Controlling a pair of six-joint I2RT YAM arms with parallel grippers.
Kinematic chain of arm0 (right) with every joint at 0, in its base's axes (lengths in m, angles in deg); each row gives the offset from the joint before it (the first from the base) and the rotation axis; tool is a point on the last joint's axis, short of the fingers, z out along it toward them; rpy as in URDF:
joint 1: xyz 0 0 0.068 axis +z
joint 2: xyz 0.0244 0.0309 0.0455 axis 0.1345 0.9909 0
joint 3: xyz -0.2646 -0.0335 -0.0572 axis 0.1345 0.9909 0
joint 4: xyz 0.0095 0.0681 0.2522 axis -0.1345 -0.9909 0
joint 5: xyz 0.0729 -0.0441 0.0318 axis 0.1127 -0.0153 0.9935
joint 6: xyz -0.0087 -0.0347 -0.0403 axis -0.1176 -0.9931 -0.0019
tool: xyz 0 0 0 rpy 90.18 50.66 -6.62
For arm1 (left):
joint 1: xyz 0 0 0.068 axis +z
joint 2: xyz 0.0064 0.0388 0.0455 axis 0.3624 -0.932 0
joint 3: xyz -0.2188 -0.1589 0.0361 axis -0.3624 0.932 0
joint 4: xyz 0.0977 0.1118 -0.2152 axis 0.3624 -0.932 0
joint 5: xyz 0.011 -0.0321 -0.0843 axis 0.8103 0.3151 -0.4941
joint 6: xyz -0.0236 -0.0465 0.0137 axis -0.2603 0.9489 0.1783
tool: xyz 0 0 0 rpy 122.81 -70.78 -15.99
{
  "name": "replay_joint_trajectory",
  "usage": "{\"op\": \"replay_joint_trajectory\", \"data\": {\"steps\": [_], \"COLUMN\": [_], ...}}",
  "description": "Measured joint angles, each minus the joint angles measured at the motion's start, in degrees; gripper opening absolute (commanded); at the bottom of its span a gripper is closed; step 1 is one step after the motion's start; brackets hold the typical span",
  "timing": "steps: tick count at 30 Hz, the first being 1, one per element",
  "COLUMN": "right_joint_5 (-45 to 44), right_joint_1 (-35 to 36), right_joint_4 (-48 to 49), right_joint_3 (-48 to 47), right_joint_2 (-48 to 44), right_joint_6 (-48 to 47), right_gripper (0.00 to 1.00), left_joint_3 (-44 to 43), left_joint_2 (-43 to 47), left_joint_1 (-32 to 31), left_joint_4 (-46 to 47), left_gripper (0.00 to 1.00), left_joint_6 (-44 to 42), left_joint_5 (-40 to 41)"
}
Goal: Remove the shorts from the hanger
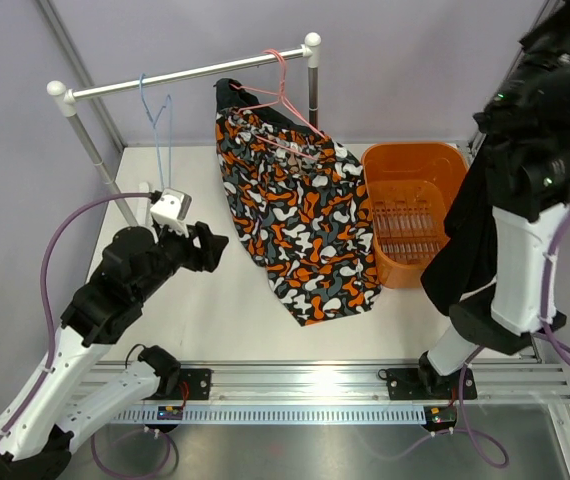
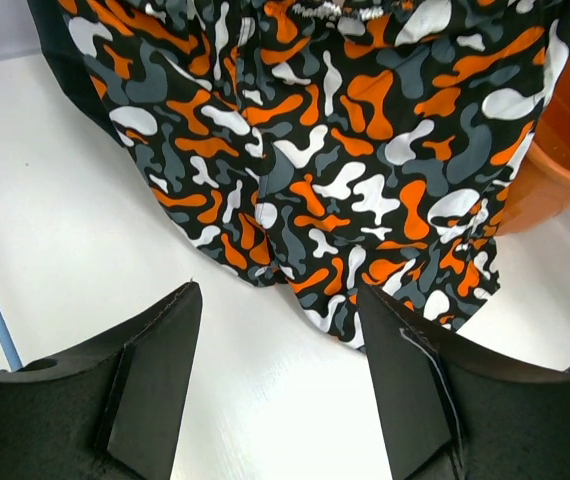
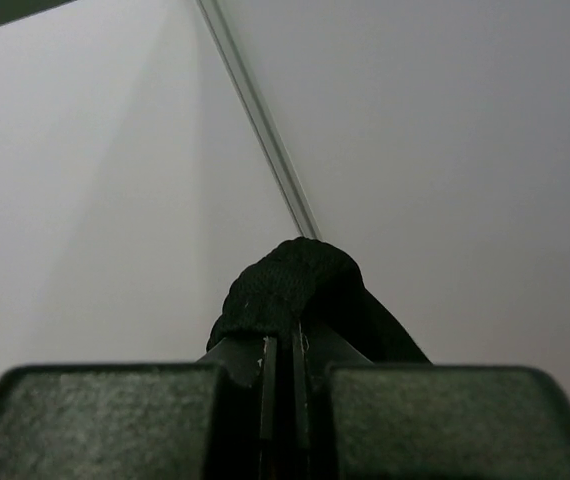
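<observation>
The camouflage shorts (image 1: 300,215) hang from a pink hanger (image 1: 287,92) on the rail, and their lower end lies on the white table. Black fabric (image 1: 230,96) shows behind their top left corner. My left gripper (image 1: 208,246) hovers low, just left of these shorts, open and holding nothing. In the left wrist view the camouflage shorts (image 2: 345,150) hang beyond the left gripper (image 2: 279,290), with the white table, part of the orange basket and the blue hanger around them. My right gripper (image 3: 285,340) is raised high at the right, shut on a pair of black shorts (image 3: 290,280). These black shorts (image 1: 468,240) dangle beside the basket.
An orange basket (image 1: 415,210) stands right of the camouflage shorts. An empty blue hanger (image 1: 160,110) hangs at the left end of the rail (image 1: 185,75). The rack's posts (image 1: 95,155) stand at the back of the table.
</observation>
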Motion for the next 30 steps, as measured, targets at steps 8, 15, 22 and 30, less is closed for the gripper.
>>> {"op": "replay_joint_trajectory", "data": {"steps": [8,15,22,30], "right_joint_5": [17.2,31.2,37.3,40.9], "right_joint_1": [-13.1,-19.9,-19.6,-19.6], "right_joint_4": [-18.9,-30.2,-28.3,-24.1], "right_joint_3": [-1.5,13.2,48.5,68.3], "right_joint_2": [11.6,11.2,-4.1,-22.3], "right_joint_6": [24.1,41.2,49.6,54.8], "right_gripper": [0.0,0.0,0.14,0.87], "left_joint_3": [3.5,3.8,3.9,3.9], "left_joint_2": [0.4,0.3,0.3,0.0], "left_joint_1": [0.0,0.0,0.0,0.0], "left_joint_4": [0.5,0.9,1.0,1.0], "left_gripper": [0.68,0.68,0.68,0.68], "left_joint_6": [-0.6,-0.8,-0.7,-0.7], "left_joint_5": [0.0,0.0,0.0,0.0]}}
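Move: The right hand, already pinching the black shorts, is high above the table: the orange bin's middle lies some 10 cm ahead, about 4 cm to the left and roughly 62 cm below. The patterned shorts on the pink hanger are around 3 cm ahead, 32 cm left and 50 cm lower; the rack's right post is about 13 cm ahead, 26 cm left and 45 cm lower. From the left hand, the bin lies about 16 cm ahead, 43 cm right and 23 cm below. Down and forward in a fast overarm arc, the right hand flings the held black shorts out over the orange bin, reaching about 20 cm ahead while tipping fingers-down. Still sinking, to some 35 cm lower, it pulls back about 10 cm, and its fingers open wide to let go of the shorts. The left hand, empty and open, sinks slightly. ##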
